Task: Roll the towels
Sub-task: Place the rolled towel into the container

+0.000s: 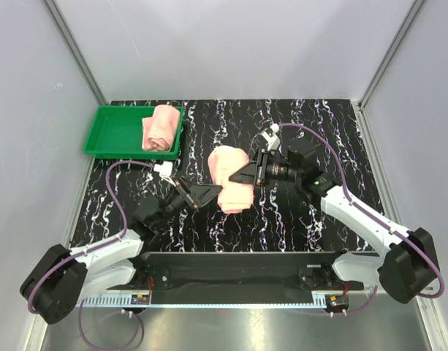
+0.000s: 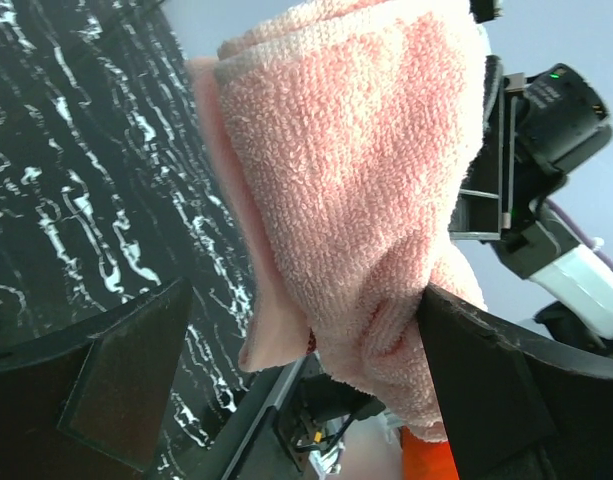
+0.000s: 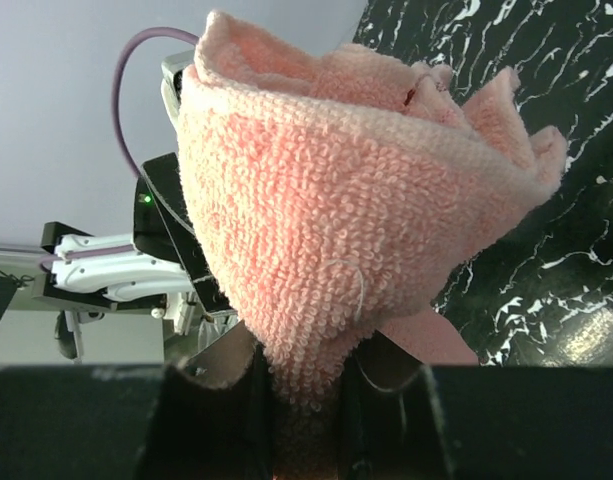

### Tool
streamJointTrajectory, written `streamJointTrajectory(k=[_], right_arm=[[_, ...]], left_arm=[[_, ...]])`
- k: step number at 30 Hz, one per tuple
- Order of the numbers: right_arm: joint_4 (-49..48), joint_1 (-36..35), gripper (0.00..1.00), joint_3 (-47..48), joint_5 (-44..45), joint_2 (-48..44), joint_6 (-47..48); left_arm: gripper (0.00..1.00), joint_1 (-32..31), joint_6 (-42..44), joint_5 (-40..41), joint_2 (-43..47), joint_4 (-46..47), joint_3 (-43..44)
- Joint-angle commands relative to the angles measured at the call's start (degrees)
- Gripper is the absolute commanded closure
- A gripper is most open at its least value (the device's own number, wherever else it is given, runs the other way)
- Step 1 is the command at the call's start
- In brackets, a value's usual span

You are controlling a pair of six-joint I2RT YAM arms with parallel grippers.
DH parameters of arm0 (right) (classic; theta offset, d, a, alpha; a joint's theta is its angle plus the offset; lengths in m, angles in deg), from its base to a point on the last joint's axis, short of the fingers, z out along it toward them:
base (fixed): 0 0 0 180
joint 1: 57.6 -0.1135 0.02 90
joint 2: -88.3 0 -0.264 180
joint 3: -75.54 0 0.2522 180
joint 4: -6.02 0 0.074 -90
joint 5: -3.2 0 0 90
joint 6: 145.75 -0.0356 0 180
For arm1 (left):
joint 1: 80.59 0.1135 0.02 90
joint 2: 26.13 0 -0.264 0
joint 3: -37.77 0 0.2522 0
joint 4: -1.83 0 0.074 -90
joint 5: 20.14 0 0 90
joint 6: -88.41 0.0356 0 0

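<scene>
A rolled salmon-pink towel (image 1: 232,179) is held up over the middle of the table, and my right gripper (image 1: 243,175) is shut on its right side. In the right wrist view the terry roll (image 3: 336,220) narrows into a pinch between the jaws (image 3: 306,390). My left gripper (image 1: 213,194) stands open at the towel's lower left. In the left wrist view the towel (image 2: 356,190) hangs between the spread fingers (image 2: 126,385) and touches the right-hand one. A second rolled towel (image 1: 161,128) lies in the green tray (image 1: 114,131).
The green tray sits at the table's back left corner. The black marbled table (image 1: 319,131) is walled by grey panels at the back and on both sides. The arm bases and a black rail (image 1: 231,259) run along the near edge.
</scene>
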Motion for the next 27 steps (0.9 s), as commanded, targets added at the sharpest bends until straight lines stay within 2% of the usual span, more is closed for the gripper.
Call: streamJointTrajectory(k=[1,6,12,15,17,19,20,22,23,25,26,27], right_arm=[[-8.1,-0.4,0.89,2.4,-4.1,-1.7,-4.3],[-17.1,-0.4,0.88,0.0,-5.9,-1.0,-10.8],[-18.9,-0.4,0.88,-0.1,-7.1,0.0,-12.6],[-19.5,-0.4,0.88,-0.7,-7.1,0.5,-12.7],[-19.0,-0.5,0.88,-0.8,-6.7,0.1,-12.3],[-18.3,-0.5,0.88,-1.0,-6.6,0.1,-11.7],[-18.3,-0.4,0.87,-1.1,-6.6,0.1,-11.6],[-17.6,-0.4,0.88,-1.0,-6.2,0.2,-11.1],[-16.0,-0.4,0.88,-0.9,-5.8,0.0,-10.1],[-14.1,-0.4,0.87,-0.1,-5.2,-0.2,-8.8],[-13.1,-0.4,0.84,0.3,-4.9,-0.3,-8.0],[-10.4,-0.4,0.79,0.8,-4.6,-0.2,-6.3]], left_arm=[[0.01,0.3,0.0,-1.6,-0.4,7.8,-0.5],[0.01,0.7,-0.8,-1.5,-1.2,9.8,-0.7],[0.03,1.4,-2.5,-1.8,-3.9,13.7,-0.2],[0.19,1.6,-3.4,-2.6,-5.6,15.3,0.9],[0.35,1.8,-4.2,-3.1,-6.2,14.8,1.6],[0.46,1.8,-4.2,-3.4,-6.4,13.4,2.3],[0.58,1.9,-4.2,-3.5,-6.4,13.0,2.4],[0.7,2.1,-3.8,-3.6,-5.9,10.8,2.7],[0.83,2.3,-3.1,-3.6,-5.6,7.3,3.0],[0.94,2.4,-2.1,-3.3,-4.2,2.9,4.5],[0.99,2.5,-1.4,-3.3,-3.7,1.4,4.8],[1.0,2.8,-0.7,-3.3,-3.4,-0.6,5.0]])
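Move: The rolled towel already hangs pinched in the right hand, its middle about 1 cm ahead of that hand and 2 cm to its left. From the open left hand, the towel's middle is roughly 2 cm ahead, 3 cm to the right and 3 cm higher. The green container lies some 29 cm ahead, 34 cm left and 20 cm below the left hand; the first rolled towel inside it is about 28 cm ahead and 23 cm left. The rolled towel stays clamped in the right hand, which lifts it about 3 cm, rolling some 8 degrees, and then eases down a centimetre. The left hand, open around the towel's near side, rises about 3.5 cm with it, then shuts its fingers almost fully and pinches a fold of the towel beside the right gripper. ##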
